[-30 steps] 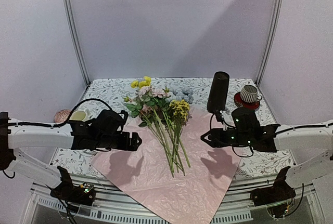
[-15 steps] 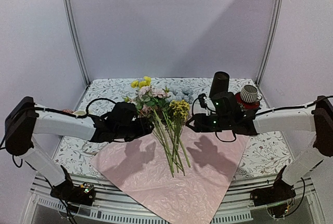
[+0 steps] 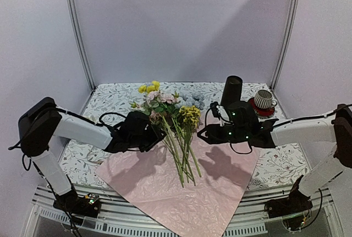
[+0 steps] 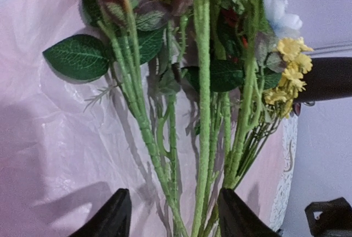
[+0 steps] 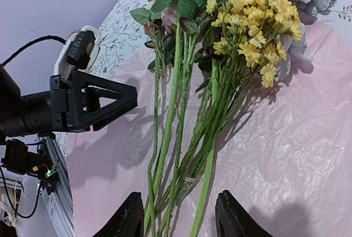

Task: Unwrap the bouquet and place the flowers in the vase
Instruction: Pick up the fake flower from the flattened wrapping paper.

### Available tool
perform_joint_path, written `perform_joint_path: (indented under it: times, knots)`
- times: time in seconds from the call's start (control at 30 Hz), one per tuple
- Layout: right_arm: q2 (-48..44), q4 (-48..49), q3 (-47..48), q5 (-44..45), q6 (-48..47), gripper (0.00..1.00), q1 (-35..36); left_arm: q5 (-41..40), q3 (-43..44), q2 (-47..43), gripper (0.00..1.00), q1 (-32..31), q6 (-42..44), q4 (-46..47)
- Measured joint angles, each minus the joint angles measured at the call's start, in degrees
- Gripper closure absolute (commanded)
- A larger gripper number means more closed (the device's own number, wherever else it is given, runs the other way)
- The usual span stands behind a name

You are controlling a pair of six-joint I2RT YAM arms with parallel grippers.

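The bouquet is undone. Its purple-pink wrapping paper (image 3: 176, 182) lies flat on the table, and the flowers (image 3: 170, 110) lie loose on it with heads to the back and green stems (image 3: 184, 163) to the front. My left gripper (image 3: 159, 137) comes in from the left, open, and its fingers (image 4: 113, 218) straddle several stems (image 4: 203, 138) without touching them. My right gripper (image 3: 202, 133) comes in from the right, also open, with nothing between its fingers (image 5: 234, 215). The black vase (image 3: 231, 89) stands upright behind the right arm.
A ribbed cup on a red saucer (image 3: 263, 100) stands at the back right, next to the vase. The paper's front corner hangs over the near table edge (image 3: 187, 223). The floral tablecloth (image 3: 110, 97) covers the table.
Both arms have swung inward from the paper's sides to the flower stems. The left gripper's jaws have narrowed around the stems. The flowers and the vase have not moved.
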Motion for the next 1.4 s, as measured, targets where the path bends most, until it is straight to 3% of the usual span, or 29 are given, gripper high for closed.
perform_joint_path:
  times: [0.13,0.23,0.4,0.83,1.17,1.4]
  knots:
    - [-3.1,2.5,-2.5,-0.1,-0.7,0.52,0.0,0.6,0.2,2.3,0.50,0.3,-2.1,0.3]
    - [-6.0,4.7,-4.9,-0.2,-0.9,0.52,0.0,1.3,0.6,4.1,0.59,0.6,-2.9,0.5]
    - [-8.6,7.1,-6.6,-0.2,-1.4,0.51,0.0,2.0,1.2,5.5,0.66,1.0,-3.4,1.2]
    - [-8.7,8.9,-7.3,-0.2,-1.8,0.51,0.0,4.0,3.0,8.8,0.68,1.9,-3.6,3.7]
    - [-8.7,9.4,-7.3,-0.4,-1.9,0.51,0.0,4.2,3.8,10.1,1.00,2.8,-3.1,5.7]
    - [-8.7,9.6,-7.3,-1.0,-1.9,0.51,0.0,1.0,1.1,4.8,1.00,2.9,-4.7,3.3]
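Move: The leafy fake flower at the bundle's left edge lies with its grip spot, just below its leaves, about 2 cm ahead, 2 cm right and 3 cm below the left hand. The pink roses are some 14 cm ahead of this hand; the small yellow flowers 9 cm ahead and 11 cm right. The other stems' middle lies 4 cm back and 7 cm right. From the right hand the grip spot is about 6 cm forward, 13 cm left and 10 cm lower. The leftmost leafy stem is what the half-open left fingers sink towards, about 3 cm down, then ease some 2.5 cm forward and slightly right around; they shut to pinch it below the leaves, then draw it about 2 cm left and start lifting. Meanwhile the right hand, empty and half open, rises about 4 cm and backs off slightly, its fingers tipping up. ##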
